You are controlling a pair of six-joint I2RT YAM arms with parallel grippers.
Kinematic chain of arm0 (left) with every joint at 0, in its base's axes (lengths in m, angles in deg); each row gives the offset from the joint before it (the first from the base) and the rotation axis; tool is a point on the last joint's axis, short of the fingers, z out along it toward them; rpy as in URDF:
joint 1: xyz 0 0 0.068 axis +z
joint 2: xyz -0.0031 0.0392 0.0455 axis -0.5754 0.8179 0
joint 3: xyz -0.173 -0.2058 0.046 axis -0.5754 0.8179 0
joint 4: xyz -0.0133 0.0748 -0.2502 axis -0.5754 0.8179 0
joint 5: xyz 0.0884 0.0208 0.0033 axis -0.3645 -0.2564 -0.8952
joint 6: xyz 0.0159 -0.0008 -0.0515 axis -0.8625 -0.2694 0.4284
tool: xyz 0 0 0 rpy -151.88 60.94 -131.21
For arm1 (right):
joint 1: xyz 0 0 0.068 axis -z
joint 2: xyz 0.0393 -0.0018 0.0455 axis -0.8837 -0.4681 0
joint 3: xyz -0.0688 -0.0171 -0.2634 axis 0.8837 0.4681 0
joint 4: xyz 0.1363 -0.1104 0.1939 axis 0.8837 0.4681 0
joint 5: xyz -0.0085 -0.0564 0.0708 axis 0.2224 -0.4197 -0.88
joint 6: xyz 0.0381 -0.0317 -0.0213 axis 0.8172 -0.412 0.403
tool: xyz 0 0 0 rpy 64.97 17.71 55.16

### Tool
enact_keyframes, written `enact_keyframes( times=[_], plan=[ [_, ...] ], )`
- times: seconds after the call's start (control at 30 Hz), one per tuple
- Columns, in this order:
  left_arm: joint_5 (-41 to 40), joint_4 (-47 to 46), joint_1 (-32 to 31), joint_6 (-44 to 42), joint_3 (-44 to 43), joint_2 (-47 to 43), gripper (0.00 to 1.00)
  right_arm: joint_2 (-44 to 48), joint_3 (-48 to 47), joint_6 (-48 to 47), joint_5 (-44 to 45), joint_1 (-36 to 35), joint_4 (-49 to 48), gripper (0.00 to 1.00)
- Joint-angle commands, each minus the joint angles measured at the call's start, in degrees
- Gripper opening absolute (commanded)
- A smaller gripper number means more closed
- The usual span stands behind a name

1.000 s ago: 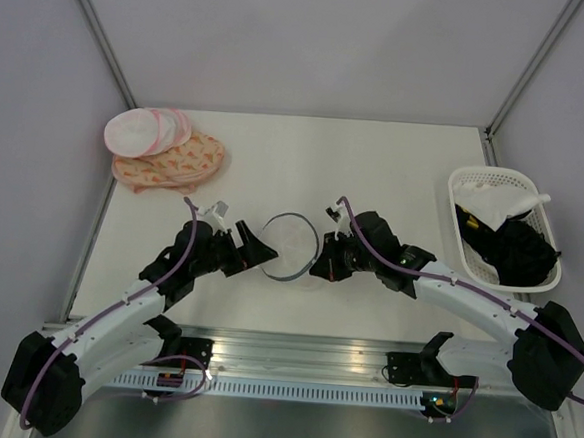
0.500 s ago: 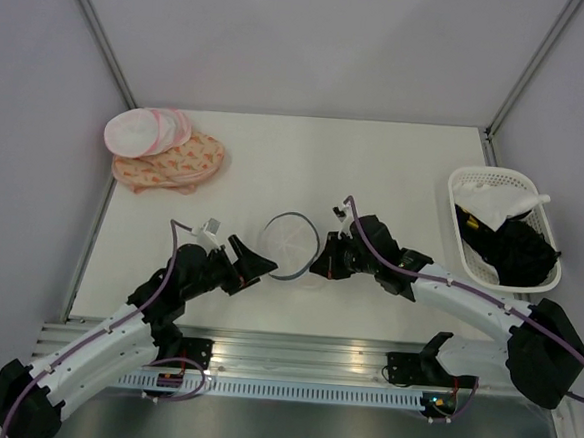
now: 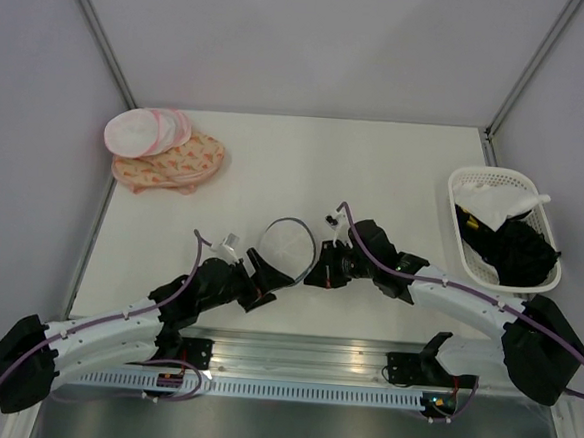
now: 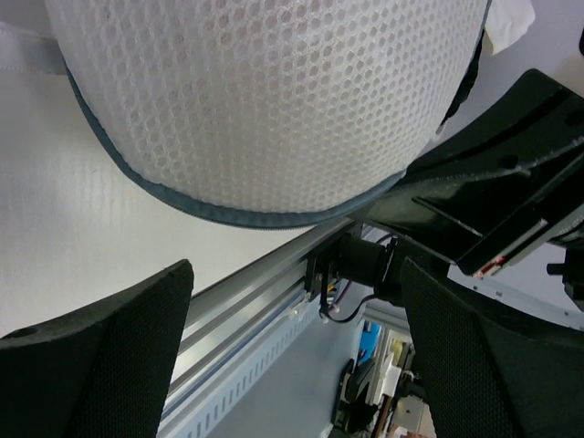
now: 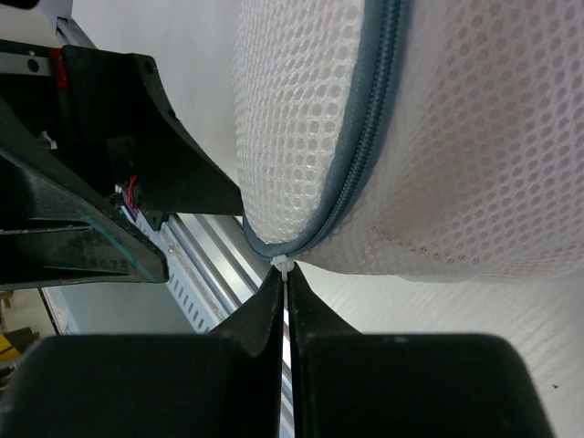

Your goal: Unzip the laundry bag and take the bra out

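Observation:
The laundry bag (image 3: pixel 288 245), a round white mesh pouch with a grey-blue zipper rim, stands lifted on edge at the table's middle front. My right gripper (image 3: pixel 314 271) is shut on the small white zipper pull (image 5: pixel 281 266) at the bag's (image 5: pixel 438 137) lower rim, where the zipper (image 5: pixel 370 146) runs closed. Just below and left of the bag, my left gripper (image 3: pixel 265 275) stands wide open. In the left wrist view the mesh (image 4: pixel 274 100) hangs above the open left gripper (image 4: pixel 297 274), apart from both fingers. The bra is hidden; only a faint pink tint shows through the mesh.
Stacked white rounds with pink edges (image 3: pixel 143 131) lie on an orange-patterned cloth (image 3: pixel 171 162) at the back left. A white basket (image 3: pixel 453 195) with black garments and a white cloth stands at the right edge. The aluminium rail (image 3: pixel 293 354) runs along the near edge.
My left arm has swung down and right, from beside the bag's left rim to under its lower left. The right gripper has kept its hold, and the bag has tipped slightly.

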Motion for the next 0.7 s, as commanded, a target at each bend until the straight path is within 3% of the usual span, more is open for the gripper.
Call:
enact_keyframes(
  times=[0.0,0.27,0.67],
  plan=[
    [-7.2,-7.4,-1.8,5.5,0.5,2.5,0.98,1.3,0.4,0.1,-2.9,-0.8,-4.8,0.0],
    [-19.4,-12.7,-2.0,8.2,0.0,9.6,0.98,3.1,1.5,-0.6,-2.9,-3.7,-5.6,0.0],
    [-24.2,-14.7,-2.0,5.2,-7.2,13.3,0.96,3.0,1.7,-2.4,-1.1,-6.9,-3.1,0.01]
  ],
)
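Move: The laundry bag's middle lies about 8 cm straight ahead of the open left hand, roughly at its height or a touch lower. The white zip pull is some 5 cm to the left hand's right and 3 cm farther out. That pull is already pinched at the right hand's tips, from where the bag's middle lies about 7 cm ahead and 5 cm left, about level. Forward some 7 cm sweeps the left hand towards the bag, fingers staying wide open and pointing right and down, first dipping slightly, then rising again, while it turns about 20 degrees counter-clockwise. The right hand keeps its pinch on the zip pull and draws it back about 4 cm, drifting a little left and up. ##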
